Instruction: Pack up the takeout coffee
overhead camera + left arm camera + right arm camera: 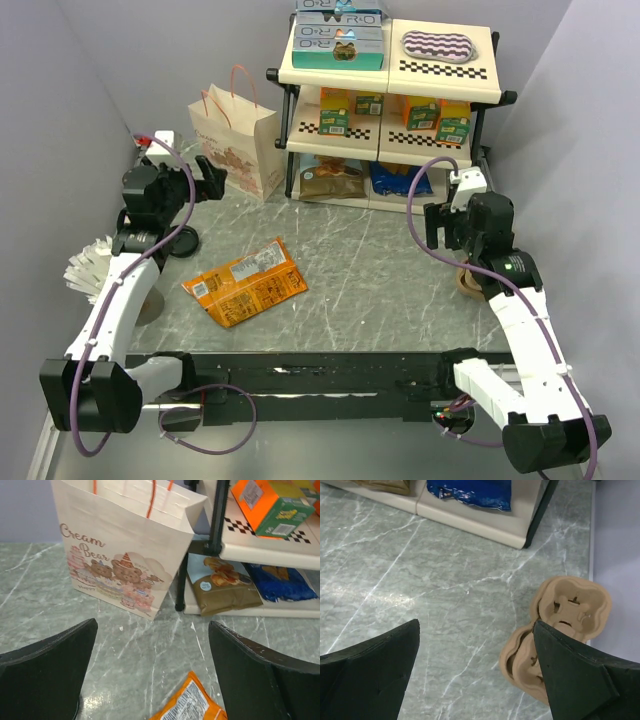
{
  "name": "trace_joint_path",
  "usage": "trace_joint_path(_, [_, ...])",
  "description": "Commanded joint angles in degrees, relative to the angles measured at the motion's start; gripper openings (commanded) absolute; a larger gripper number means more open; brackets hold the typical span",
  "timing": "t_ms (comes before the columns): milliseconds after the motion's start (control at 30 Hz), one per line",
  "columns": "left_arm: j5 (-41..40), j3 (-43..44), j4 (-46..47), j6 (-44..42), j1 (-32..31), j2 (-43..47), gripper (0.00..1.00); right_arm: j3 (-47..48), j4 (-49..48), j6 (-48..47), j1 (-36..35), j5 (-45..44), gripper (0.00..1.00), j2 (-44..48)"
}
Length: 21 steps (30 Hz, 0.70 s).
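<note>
The takeout coffee [184, 241] shows only as a small dark round lid on the table, tucked against my left arm and partly hidden by it. The "Cream Bear" paper bag [238, 145] [125, 555] stands upright and open at the back left. My left gripper [212, 178] [152, 625] hangs open just in front of the bag, with nothing between its fingers. Over the right side of the table my right gripper [436, 228] [476, 625] is also open and empty, beside a brown pulp cup carrier [468, 281] [570, 605].
An orange snack bag [245, 282] [192, 705] lies flat mid-table. A three-tier shelf [390, 100] with boxes and snack packs [225, 582] stands at the back, right of the paper bag. A fan of white items [88, 266] sits at the left edge.
</note>
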<state>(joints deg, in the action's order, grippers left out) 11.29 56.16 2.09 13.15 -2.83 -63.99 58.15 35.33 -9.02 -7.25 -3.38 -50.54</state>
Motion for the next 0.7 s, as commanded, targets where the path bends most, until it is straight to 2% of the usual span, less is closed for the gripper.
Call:
trace_joint_path(0, [4.2, 1.1, -0.2, -1.4, -0.6, 2.3, 0.99, 2.3, -0.6, -0.2, 0.0, 3.1, 1.00, 0.5])
trace_joint_path(200, [14.7, 5.0, -7.3, -7.8, -0.7, 3.4, 0.98, 4.1, 3.4, -12.1, 0.0, 17.3, 1.00, 0.8])
trace_joint_path(233, [17.6, 8.1, -9.3, -8.7, -0.8, 2.8, 0.99, 4.1, 3.9, -15.2, -0.1, 22.0, 1.00, 1.2])
trace_joint_path(333, [20.2, 13.9, -15.4, -10.6, -0.9, 1.9, 0.99, 4.4, 4.7, -16.5, -0.8, 27.0, 0.99, 1.5])
trace_joint_path(533, [19.6, 26.0, -31.1, -20.5, -0.9, 0.1, 0.99, 6.7, 6.0, -16.0, -4.9, 28.9, 0.96, -1.3])
trace_joint_path(667, [12.0, 28.0, -37.4, -24.9, -0.9, 1.1, 0.97, 6.8, 4.9, -15.9, -6.7, 29.6, 0.96, -2.0])
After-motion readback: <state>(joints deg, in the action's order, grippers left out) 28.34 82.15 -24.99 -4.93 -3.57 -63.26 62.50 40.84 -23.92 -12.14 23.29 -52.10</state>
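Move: The black lid lies about 11 cm to my left hand's left, roughly 2 cm ahead and some 25 cm below. The coffee cup is about 8 cm farther left of the lid and 3 cm nearer me. From my left hand the paper bag stands some 21 cm ahead and 5 cm right, the orange package 10 cm back and 4 cm right. My right hand has the lid some 60 cm left and 12 cm ahead, the orange package 42 cm left and level with it, and the brown cup tray 12 cm right, straight beside it. I lift my empty left hand about 11 cm, first easing back and left at one height, then climbing steeply while still backing off from the paper bag; it swings some 20 degrees clockwise and its left side rolls up. Meanwhile my right hand sweeps about 9 cm left and a little back, away from the cup tray towards the orange package's side, turning some 35 degrees counter-clockwise. Both grippers stay wide open, touching nothing. ##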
